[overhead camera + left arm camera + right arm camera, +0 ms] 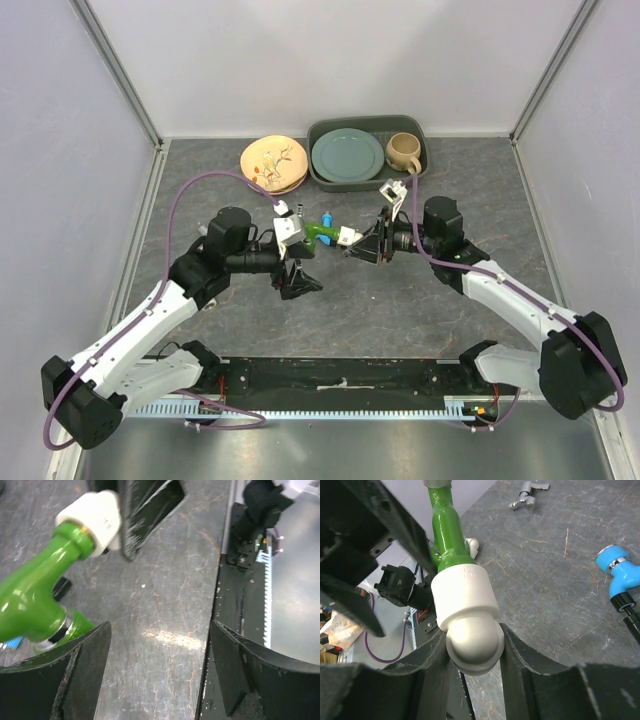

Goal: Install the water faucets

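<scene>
My right gripper (362, 243) is shut on a white elbow fitting (470, 625), held above the table. The bright green faucet (445, 530) sticks out of the elbow's socket toward the left arm; both also show in the top view (318, 232). My left gripper (300, 278) is open and empty, just below and beside the green faucet (30, 605), which lies outside its left finger (75, 675). The light blue faucet (620, 575) with a black end lies on the table behind them (328, 218).
A small grey metal piece (527, 492) lies on the table. A second white fitting (472, 544) peeks from behind the green faucet. At the back are a patterned plate (274, 162) and a grey tray (420, 128) with a teal plate and mug. A black rail (340, 375) runs along the near edge.
</scene>
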Action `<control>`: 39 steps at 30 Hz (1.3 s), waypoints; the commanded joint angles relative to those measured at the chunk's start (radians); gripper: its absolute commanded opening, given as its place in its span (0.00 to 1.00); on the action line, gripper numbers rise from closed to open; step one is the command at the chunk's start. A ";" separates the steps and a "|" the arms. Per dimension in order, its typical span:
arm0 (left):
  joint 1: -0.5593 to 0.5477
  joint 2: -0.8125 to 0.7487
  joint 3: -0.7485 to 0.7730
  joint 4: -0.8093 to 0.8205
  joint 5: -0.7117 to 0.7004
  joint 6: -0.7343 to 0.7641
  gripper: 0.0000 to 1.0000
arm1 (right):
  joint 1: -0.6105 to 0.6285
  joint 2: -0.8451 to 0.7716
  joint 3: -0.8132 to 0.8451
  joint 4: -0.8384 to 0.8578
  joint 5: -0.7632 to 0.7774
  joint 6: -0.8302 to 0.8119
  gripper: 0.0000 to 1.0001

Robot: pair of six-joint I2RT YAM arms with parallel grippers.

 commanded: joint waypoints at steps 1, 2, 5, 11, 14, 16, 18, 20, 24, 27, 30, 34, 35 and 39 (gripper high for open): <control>-0.002 0.037 0.049 -0.033 -0.130 -0.018 0.86 | -0.008 -0.079 -0.022 0.158 -0.032 0.032 0.00; -0.002 0.041 0.052 -0.033 -0.154 -0.024 0.86 | -0.008 -0.085 -0.031 0.174 -0.047 0.038 0.00; -0.002 0.049 0.053 -0.030 -0.243 -0.040 0.86 | -0.008 -0.093 -0.048 0.233 -0.088 0.072 0.00; -0.002 0.021 0.027 0.063 -0.355 -0.125 0.86 | -0.007 -0.093 -0.068 0.347 -0.144 0.132 0.00; 0.000 -0.026 -0.005 0.132 -0.409 -0.173 0.86 | -0.008 -0.105 -0.074 0.358 -0.147 0.133 0.00; 0.003 -0.052 -0.025 0.157 -0.449 -0.193 0.86 | -0.010 -0.122 -0.075 0.358 -0.142 0.127 0.00; 0.012 -0.083 -0.040 0.178 -0.530 -0.225 0.86 | -0.008 -0.140 -0.083 0.370 -0.144 0.129 0.00; 0.027 -0.097 -0.048 0.182 -0.622 -0.259 0.87 | -0.008 -0.152 -0.091 0.385 -0.144 0.129 0.00; 0.061 -0.124 -0.068 0.218 -0.635 -0.314 0.87 | -0.008 -0.171 -0.097 0.407 -0.154 0.138 0.00; 0.092 -0.126 -0.080 0.246 -0.606 -0.360 0.87 | -0.008 -0.176 -0.103 0.434 -0.167 0.155 0.00; 0.127 -0.123 -0.089 0.281 -0.543 -0.402 0.87 | -0.010 -0.177 -0.109 0.451 -0.174 0.158 0.00; 0.173 -0.118 -0.123 0.385 -0.350 -0.472 0.87 | -0.008 -0.159 -0.106 0.451 -0.182 0.159 0.00; 0.179 -0.115 -0.126 0.399 -0.324 -0.480 0.87 | -0.008 -0.157 -0.106 0.451 -0.181 0.158 0.00; 0.198 -0.094 -0.122 0.430 -0.227 -0.506 0.87 | -0.007 -0.159 -0.106 0.444 -0.173 0.150 0.00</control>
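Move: From the open left hand, the green faucet's middle lies about 10 cm ahead, 2 cm to the right and nearly level. The white elbow it is fitted to is 10 cm ahead and 9 cm right; the blue faucet, on the table, is some 20 cm ahead, 3 cm right and 20 cm below. From the right hand, which holds that elbow, the green faucet's middle is about 8 cm left and 2 cm ahead. The left hand, fingers staying wide open, sweeps forward about 9 cm, first dipping slightly and then rising and bearing left, while its wrist swings some 40 degrees counter-clockwise, bringing it round from behind the green faucet to the left of its free end. The right hand keeps its pinch on the white elbow and carries elbow and faucet up about 6.5 cm and back 4.5 cm, tilting so its left side rises. ##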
